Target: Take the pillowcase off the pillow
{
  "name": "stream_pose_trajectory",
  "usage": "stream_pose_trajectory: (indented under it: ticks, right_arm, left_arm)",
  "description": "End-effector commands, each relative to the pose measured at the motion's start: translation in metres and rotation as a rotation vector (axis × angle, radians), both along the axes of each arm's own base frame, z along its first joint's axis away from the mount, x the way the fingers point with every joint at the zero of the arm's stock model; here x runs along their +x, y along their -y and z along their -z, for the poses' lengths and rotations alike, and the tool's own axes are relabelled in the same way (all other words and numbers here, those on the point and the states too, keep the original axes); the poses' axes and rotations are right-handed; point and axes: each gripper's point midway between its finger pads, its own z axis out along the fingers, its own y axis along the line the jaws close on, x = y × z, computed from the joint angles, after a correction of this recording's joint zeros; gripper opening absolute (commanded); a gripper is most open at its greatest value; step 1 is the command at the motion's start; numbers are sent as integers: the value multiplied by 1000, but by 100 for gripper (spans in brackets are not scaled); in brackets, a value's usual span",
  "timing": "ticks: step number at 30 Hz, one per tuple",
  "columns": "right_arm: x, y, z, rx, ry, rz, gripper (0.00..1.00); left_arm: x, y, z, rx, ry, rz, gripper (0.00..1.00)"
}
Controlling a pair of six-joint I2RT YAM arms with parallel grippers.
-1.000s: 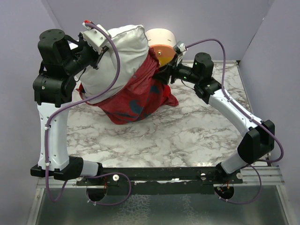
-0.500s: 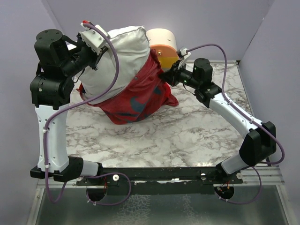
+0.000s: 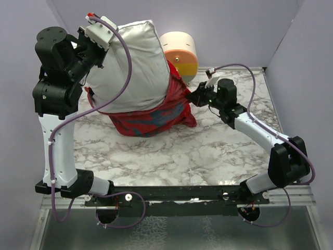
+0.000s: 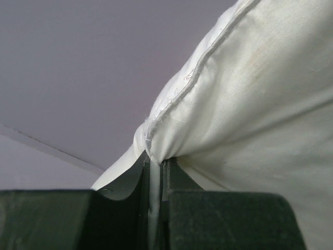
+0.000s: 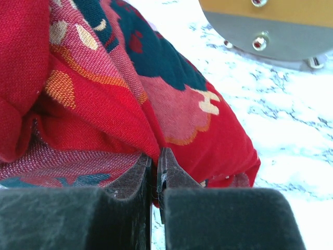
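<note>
The white pillow (image 3: 138,62) is held up on end at the back left, its lower half still inside the red printed pillowcase (image 3: 151,115), which is bunched on the table. My left gripper (image 3: 99,52) is shut on the pillow's upper left corner; in the left wrist view the seamed pillow (image 4: 250,94) corner is pinched between the closed left gripper (image 4: 155,174) jaws. My right gripper (image 3: 193,98) is low at the pillowcase's right edge. In the right wrist view the right gripper (image 5: 154,162) is shut on a fold of the pillowcase (image 5: 104,88).
A cream-and-orange cylinder (image 3: 181,52) lies on its side right behind the pillow, its end face (image 5: 270,23) close above my right gripper. The marble tabletop (image 3: 187,151) is walled by lilac panels at the back and both sides.
My right gripper has closed on the pillowcase and moved down and right toward the table. My left arm has raised the pillow more upright, and more white shows above the red fabric.
</note>
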Motion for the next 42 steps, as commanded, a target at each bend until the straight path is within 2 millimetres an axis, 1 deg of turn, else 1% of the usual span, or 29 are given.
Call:
stream_pose_trajectory:
  ticks: [1, 4, 6, 9, 12, 13, 14, 16, 17, 18, 19, 20, 21, 22, 23, 25, 27, 29, 30, 31, 32, 34, 35, 36, 37, 39, 42]
  right_arm:
    - [5, 42, 82, -127, -209, 213, 1]
    - [-2, 55, 115, -171, -294, 278, 1]
    - [-9, 61, 133, -200, -345, 300, 1]
    - [-16, 69, 152, -233, -402, 336, 1]
    - [-21, 72, 159, -254, -438, 341, 1]
    - [-21, 73, 159, -263, -442, 340, 1]
    - [-21, 74, 157, -268, -443, 343, 1]
    - [-19, 74, 145, -271, -424, 341, 1]
    - [-16, 75, 134, -274, -407, 345, 3]
    - [-12, 76, 119, -272, -377, 352, 7]
    - [-7, 75, 99, -260, -339, 354, 19]
    - [-3, 72, 73, -237, -282, 339, 36]
    - [1, 68, 46, -208, -222, 323, 50]
    - [4, 63, 13, -173, -147, 296, 60]
    - [4, 58, -16, -144, -84, 269, 67]
    - [1, 46, -77, -91, 32, 187, 78]
    - [-6, 32, -125, -52, 119, 90, 85]
    - [-19, 16, -167, -6, 199, -25, 91]
    - [-28, 7, -192, 30, 256, -96, 94]
    - [-38, -2, -209, 62, 300, -171, 97]
    - [-47, -9, -224, 89, 338, -234, 100]
    - [-66, -28, -251, 125, 407, -364, 100]
    - [-74, -38, -262, 135, 435, -415, 100]
    - [-84, -52, -271, 141, 463, -471, 100]
    - [-89, -63, -278, 145, 482, -510, 100]
    - [-92, -81, -287, 148, 507, -567, 100]
    - [-85, -94, -294, 165, 533, -596, 100]
  left_arm:
    - [-38, -57, -132, -86, 482, -272, 0]
    - [-49, -71, -157, -129, 578, -343, 0]
    - [-58, -82, -175, -178, 650, -394, 0]
    - [-74, -94, -196, -273, 739, -434, 0]
    - [-89, -98, -211, -367, 805, -428, 0]
    - [-93, -98, -214, -389, 818, -418, 0]
    - [-96, -97, -217, -405, 827, -408, 0]
    - [-97, -92, -219, -414, 818, -376, 0]
    - [-94, -89, -217, -411, 800, -361, 0]
    - [-91, -85, -213, -405, 773, -341, 0]
    - [-85, -78, -205, -386, 732, -310, 0]
    - [-78, -69, -196, -365, 683, -272, 0]
    - [-71, -59, -183, -344, 622, -229, 0]
    - [-64, -50, -170, -330, 564, -190, 0]
    - [-60, -42, -157, -325, 508, -153, 0]
    - [-52, -25, -132, -314, 408, -78, 0]
    - [-45, -12, -110, -319, 316, -18, 0]
    - [-40, 1, -90, -315, 226, 38, 0]
    - [-39, 7, -83, -311, 192, 67, 0]
    - [-38, 13, -75, -303, 160, 95, 0]
    - [-38, 17, -70, -301, 134, 118, 0]
    - [-37, 25, -60, -302, 89, 154, 0]
    - [-37, 28, -57, -304, 73, 169, 0]
    - [-37, 31, -53, -305, 57, 184, 0]
    - [-37, 33, -50, -307, 44, 198, 0]
    - [-39, 39, -44, -307, 14, 229, 0]
    - [-43, 45, -37, -307, -20, 262, 0]
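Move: Some 16 cm to the right hand's left and about 10 cm below it hangs the bulk of the pillowcase whose edge it already pinches. The bare pillow's middle is about 22 cm left, 4 cm ahead and 10 cm higher, its free corner 15 cm left, 10 ahead and 25 up; the orange drum stands 20 cm ahead, 5 left, 12 below. From the left hand, holding the pillow's other corner, the pillowcase bulk lies roughly 11 cm right, 4 ahead, 44 below. Dragging the pinched pillowcase edge down about 6.5 cm, the right hand tips down slightly, then opens wide, lets go and shoots up well over 30 cm, later swinging back and left as its fingers tilt upward and turn left towards the pillow's free corner. The left hand keeps its pinch, drawing forward and up some 5 cm against the pull before swinging back and right as it lowers. ##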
